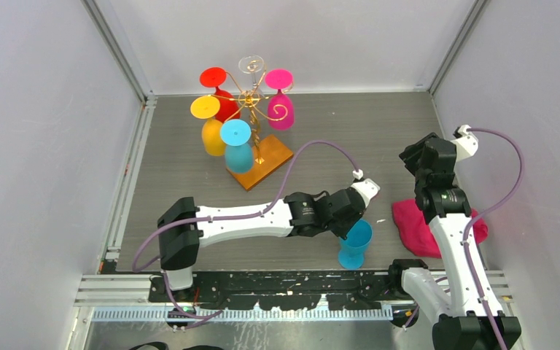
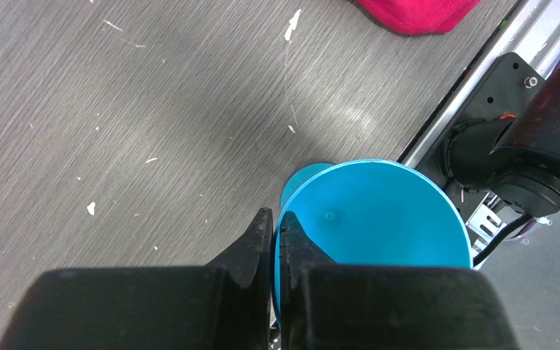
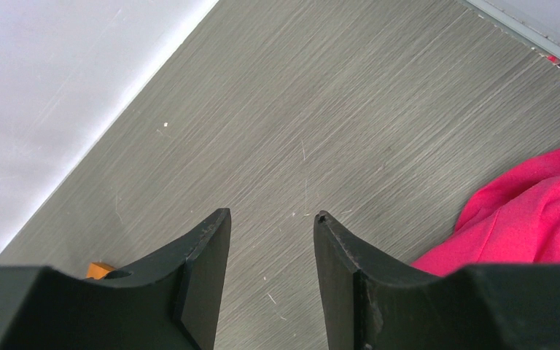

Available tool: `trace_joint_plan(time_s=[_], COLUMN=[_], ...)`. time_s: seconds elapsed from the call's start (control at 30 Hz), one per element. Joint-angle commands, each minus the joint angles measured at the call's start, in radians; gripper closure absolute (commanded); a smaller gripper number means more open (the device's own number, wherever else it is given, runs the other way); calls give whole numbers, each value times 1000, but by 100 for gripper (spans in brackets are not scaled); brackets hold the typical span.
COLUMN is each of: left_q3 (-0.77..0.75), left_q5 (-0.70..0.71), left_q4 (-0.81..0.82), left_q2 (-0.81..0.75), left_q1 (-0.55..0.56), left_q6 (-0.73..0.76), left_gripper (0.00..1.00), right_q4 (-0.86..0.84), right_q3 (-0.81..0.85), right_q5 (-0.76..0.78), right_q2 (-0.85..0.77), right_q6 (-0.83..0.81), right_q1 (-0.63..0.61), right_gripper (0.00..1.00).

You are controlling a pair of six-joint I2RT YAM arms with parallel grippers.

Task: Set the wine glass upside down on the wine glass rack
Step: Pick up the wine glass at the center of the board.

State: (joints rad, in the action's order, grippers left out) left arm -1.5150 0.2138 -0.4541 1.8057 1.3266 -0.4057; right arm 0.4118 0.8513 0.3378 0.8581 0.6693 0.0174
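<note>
A blue wine glass (image 1: 355, 244) stands upright on the table near the front edge. My left gripper (image 1: 351, 222) is shut on its rim. In the left wrist view one finger sits outside the bowl and the other inside, pinching the wall of the wine glass (image 2: 379, 211) between them at the left gripper (image 2: 277, 219). The wine glass rack (image 1: 251, 98), gold wire on an orange wooden base (image 1: 270, 157), stands at the back left. Several coloured glasses hang upside down on it. My right gripper (image 1: 419, 157) (image 3: 271, 216) hovers open over bare table, holding nothing.
A crumpled red cloth (image 1: 415, 226) (image 3: 532, 211) lies on the table right of the blue glass, beside the right arm. White walls close in the table on three sides. A metal rail (image 1: 262, 288) runs along the front edge.
</note>
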Motion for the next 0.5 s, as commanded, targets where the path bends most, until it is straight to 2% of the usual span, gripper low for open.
trace_joint_plan(time_s=[0.0,0.3,0.47], left_q3=[31,211,334], left_q5=[47,176,264], left_q4=[13,129,239], left_q2=[-73,-283,-427], left_q1=[4,3,-5], left_q6=[-25,-86,-97], left_gripper=[99,99,99], right_q4=[-36,-34,-42], right_q3=[5,3,21], right_q5=[18,-3,-89], right_q2=[-33,-61,-21], right_q6=[10,15,18], right_q1=[5,5,6], right_gripper=[48,48,46])
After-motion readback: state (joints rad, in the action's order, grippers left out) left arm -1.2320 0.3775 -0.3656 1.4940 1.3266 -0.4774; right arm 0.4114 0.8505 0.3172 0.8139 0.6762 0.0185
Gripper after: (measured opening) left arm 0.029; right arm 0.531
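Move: The left hand already pinches the blue glass by its rim; the glass's middle is about 3 cm back, 2 cm to the right and 7 cm below. The wine glass rack stands roughly 37 cm ahead and 25 cm to the left, its middle near hand height. Its hanging light-blue glass is some 27 cm ahead and 31 cm left; the red cloth lies 11 cm ahead, 31 cm right and 15 cm below. From the right hand, the rack is about 20 cm ahead, 46 cm left and 9 cm lower. Leftward first, nearly level and gathering speed, then left and climbing: the left hand carries the blue glass some 7 cm left and 4 cm up, nearer the rack's side of the table. The fingers stay shut on the rim, one tip inside the bowl and one outside, while the wrist turns counter-clockwise by about 10 degrees and tilts a little. ##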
